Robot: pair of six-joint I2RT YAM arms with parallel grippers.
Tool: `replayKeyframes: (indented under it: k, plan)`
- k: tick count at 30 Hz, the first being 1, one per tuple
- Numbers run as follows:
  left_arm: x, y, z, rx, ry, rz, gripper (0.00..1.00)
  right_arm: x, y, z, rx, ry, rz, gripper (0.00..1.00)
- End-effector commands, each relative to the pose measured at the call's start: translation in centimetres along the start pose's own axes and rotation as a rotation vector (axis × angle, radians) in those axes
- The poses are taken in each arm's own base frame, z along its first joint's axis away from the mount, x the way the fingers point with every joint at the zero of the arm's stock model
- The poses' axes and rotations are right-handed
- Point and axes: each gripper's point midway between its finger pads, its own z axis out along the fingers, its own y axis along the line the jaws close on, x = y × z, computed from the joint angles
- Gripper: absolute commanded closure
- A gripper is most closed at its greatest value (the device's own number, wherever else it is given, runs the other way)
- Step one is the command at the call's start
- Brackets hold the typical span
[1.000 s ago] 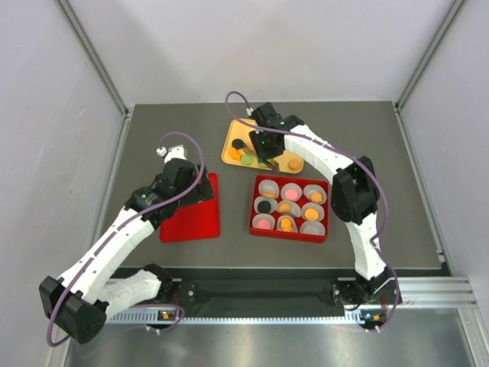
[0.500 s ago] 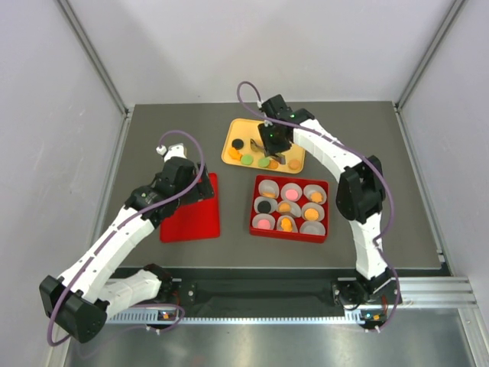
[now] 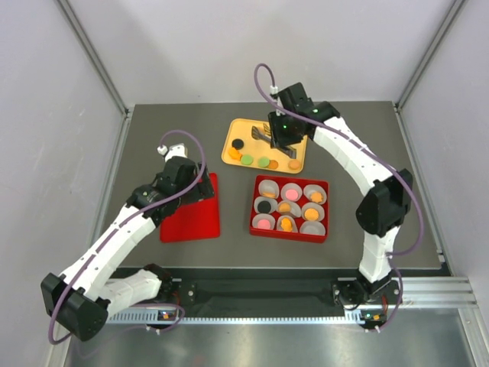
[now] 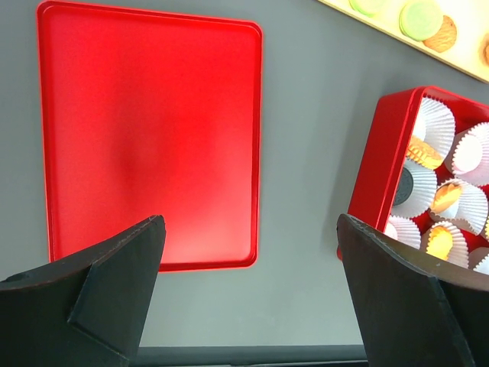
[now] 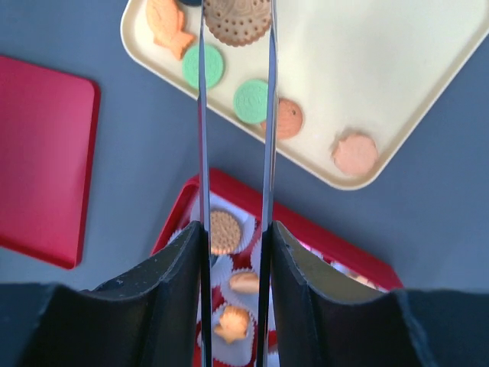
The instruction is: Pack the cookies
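Observation:
My right gripper [image 3: 267,136] hangs over the yellow tray [image 3: 243,128], its long thin blades shut on a round brown cookie [image 5: 237,21] held a little above the tray. Loose cookies lie on the tray: a black one [image 3: 238,143], green ones [image 3: 247,160] [image 5: 250,101], an orange fish shape [image 5: 170,27] and a pinkish one [image 5: 354,153]. The red box [image 3: 289,235] holds white paper cups, several with cookies in them [image 5: 224,232]. My left gripper [image 4: 252,252] is wide open and holds nothing, above the red lid [image 4: 149,138].
The flat red lid [image 3: 191,214] lies left of the red box, partly under my left arm. The yellow tray sits behind the box. White walls stand close round the grey table [image 3: 367,138].
My right gripper has closed slightly on the brown cookie and moved back and to the right over the tray. The left arm has not moved.

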Motion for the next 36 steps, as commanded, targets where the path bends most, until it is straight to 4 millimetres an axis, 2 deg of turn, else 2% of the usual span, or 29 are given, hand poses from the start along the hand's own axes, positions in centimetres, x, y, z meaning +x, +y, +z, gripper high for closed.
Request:
replayKeyframes:
  k: [1,3,9,10,11,13,14,15,17,19,20,21,22,27,36]
  plan:
    - [-1.9,-1.3,-0.4,0.041,-0.048,-0.028,0.01,0.0,-0.1,-4.6,-0.048,-0.032,0.040,0.68]
    - [-1.9,-1.4,-0.3,0.045,-0.048,-0.030,0.01,0.4,0.0,-6.0,-0.063,-0.035,0.050,0.68]
    - [-1.7,-1.7,0.1,0.061,-0.044,-0.033,0.01,3.4,0.0,-9.9,-0.089,0.024,0.075,0.69]
    - [-1.6,-1.8,0.2,0.066,-0.040,-0.032,0.01,4.7,-0.2,-10.3,-0.086,0.064,0.084,0.68]
    - [-1.6,-1.9,0.2,0.071,-0.042,-0.034,0.01,5.1,-0.1,-11.4,-0.092,0.060,0.089,0.68]
    - [-1.4,-2.0,0.4,0.076,-0.035,-0.032,0.01,6.9,-0.3,-12.0,-0.092,0.106,0.105,0.69]
    - [-1.4,-2.1,0.5,0.078,-0.035,-0.032,0.01,7.7,-0.3,-13.3,-0.091,0.113,0.113,0.68]
    - [-1.3,-2.1,0.6,0.082,-0.033,-0.030,0.01,8.9,-0.5,-13.3,-0.083,0.141,0.131,0.69]
    - [-1.3,-2.2,0.7,0.087,-0.032,-0.030,0.01,10.3,-0.9,-14.9,-0.073,0.144,0.149,0.69]
    - [-1.1,-2.2,0.7,0.092,-0.029,-0.028,0.01,12.2,-1.4,-15.2,-0.052,0.177,0.172,0.68]
    - [-1.0,-2.3,0.7,0.096,-0.024,-0.027,0.01,12.9,-1.5,-16.2,-0.052,0.163,0.182,0.69]
    - [-1.0,-2.3,0.7,0.100,-0.023,-0.027,0.01,14.2,-1.8,-16.1,-0.041,0.190,0.194,0.69]
    - [-0.8,-2.2,0.7,0.099,-0.019,-0.026,0.01,14.6,-1.8,-17.0,-0.043,0.171,0.208,0.69]
    - [-0.4,-2.2,0.5,0.111,-0.016,-0.044,0.01,18.4,-2.6,-18.3,-0.012,0.216,0.251,0.69]
    - [0.2,-2.2,0.3,0.130,-0.010,-0.065,0.01,22.6,-3.5,-20.4,0.018,0.242,0.283,0.68]
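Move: Back towards the base lies the goal of the right hand, which already holds a round cookie: the empty cup at the red box's near right corner, about 29 cm back, 14 cm right and 9 cm down. Its neighbours are the orange-cookie cup some 6 cm farther out and the star-cookie cup 7 cm to its left. From the left hand, the empty cup is roughly 13 cm back, 32 cm right and 6 cm lower. Carrying the pinched cookie away from the yellow tray, the right hand sweeps about 26 cm back and 13 cm right towards the empty cup, rising a few centimetres at first and then easing down again, slowing over the box. The wrist tips some 20 degrees further down, and the fingers keep their hold. ##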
